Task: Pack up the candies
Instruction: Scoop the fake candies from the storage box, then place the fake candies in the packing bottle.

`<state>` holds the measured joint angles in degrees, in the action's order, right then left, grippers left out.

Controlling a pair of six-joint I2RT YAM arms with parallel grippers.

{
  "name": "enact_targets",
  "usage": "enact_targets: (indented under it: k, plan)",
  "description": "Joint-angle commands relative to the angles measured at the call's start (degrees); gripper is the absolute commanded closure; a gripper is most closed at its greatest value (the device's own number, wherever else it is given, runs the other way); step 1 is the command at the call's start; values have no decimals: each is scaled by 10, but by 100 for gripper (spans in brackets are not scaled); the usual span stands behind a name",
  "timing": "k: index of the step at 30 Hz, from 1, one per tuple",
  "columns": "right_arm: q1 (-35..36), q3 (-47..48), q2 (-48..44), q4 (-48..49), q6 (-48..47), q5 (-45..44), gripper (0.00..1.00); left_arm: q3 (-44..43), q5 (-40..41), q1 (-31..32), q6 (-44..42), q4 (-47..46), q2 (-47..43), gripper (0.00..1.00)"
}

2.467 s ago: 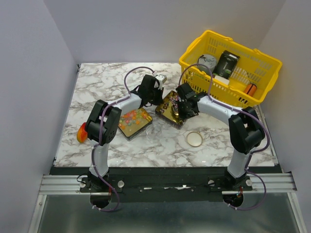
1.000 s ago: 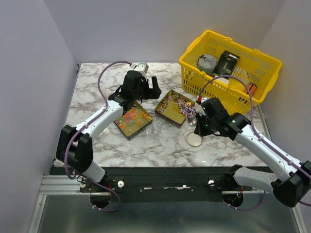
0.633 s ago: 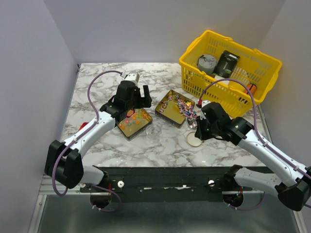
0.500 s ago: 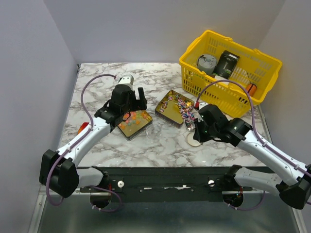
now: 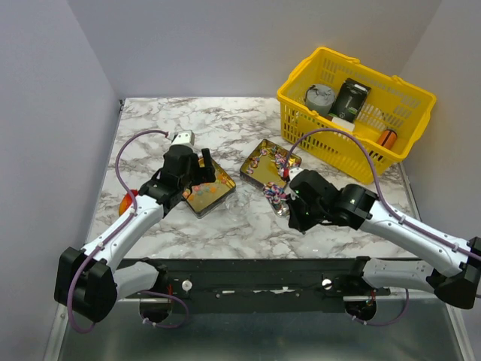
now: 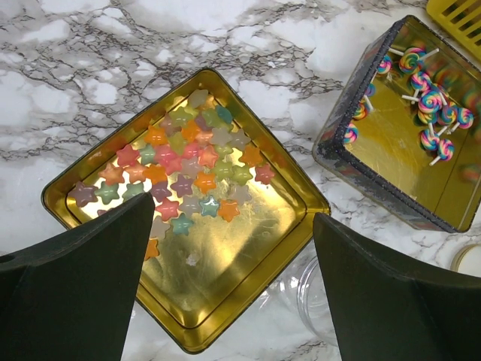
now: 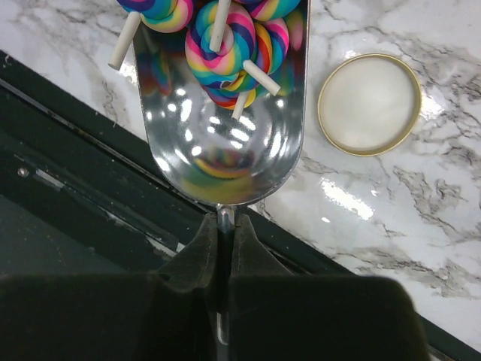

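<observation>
The candies I see are small star-shaped sweets [image 6: 180,173] in an open gold tin [image 5: 207,189] and rainbow swirl lollipops [image 6: 432,98] in a second gold tin [image 5: 263,162]. My left gripper [image 5: 199,171] hangs open and empty over the star tin [image 6: 248,301]. My right gripper [image 5: 294,204] is shut on the handle of a metal scoop [image 7: 225,128], which holds a few lollipops [image 7: 222,41] above the table's front part. A clear jar [image 5: 239,203] stands between the tins; it also shows in the left wrist view [image 6: 316,301].
A round jar lid [image 7: 368,105] lies on the marble by the scoop. A yellow basket [image 5: 301,94] with several items stands at the back right. An orange-red lump [image 5: 126,203] lies at the left edge. The black front rail [image 7: 75,150] runs under the scoop.
Both arms have drawn back from the tins. My right gripper lifted the scoop with lollipops out of the far tin toward the front. My left gripper moved left and nearer, staying open.
</observation>
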<state>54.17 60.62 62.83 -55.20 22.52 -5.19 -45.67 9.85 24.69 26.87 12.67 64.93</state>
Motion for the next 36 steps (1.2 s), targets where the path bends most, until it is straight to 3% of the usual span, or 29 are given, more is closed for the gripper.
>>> enact_targets:
  k: [1, 19, 29, 36]
  plan:
    - [37, 27, 24, 4, 26, -15, 99, 8, 21, -6, -2, 10, -18, 1]
    - [87, 96, 163, 30, 38, 47, 99, 39, -25, -46, 3, 39, -59, 1]
    - [87, 179, 241, -25, 45, 89, 99, 42, -30, -46, 1, 36, -60, 1]
    - [86, 187, 288, -43, 57, 109, 99, 40, -31, -49, -3, 39, -60, 1]
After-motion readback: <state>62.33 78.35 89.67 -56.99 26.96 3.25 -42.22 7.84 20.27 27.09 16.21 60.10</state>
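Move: The right hand, holding the scoop with lollipop candies on its blade, has the clear round storage box about 16 cm to its left, 5 cm ahead and some 12 cm below. The star candy tray lies about 26 cm left and 10 cm ahead, the lollipop tray 17 cm ahead and 5 cm left, and the round lid 4 cm right and 2 cm ahead. From the left hand the storage box is roughly 8 cm right and 9 cm back. The right hand keeps its grip on the scoop's handle and carries the loaded blade some 10 cm to its left, away from the lid and towards the clear storage box, while the wrist tips about 15 degrees and turns slightly counter-clockwise, bringing the blade's front end over the box's near side. The left hand, empty and still wide open, draws off about 3 cm to its left and a little back, away from the storage box. ##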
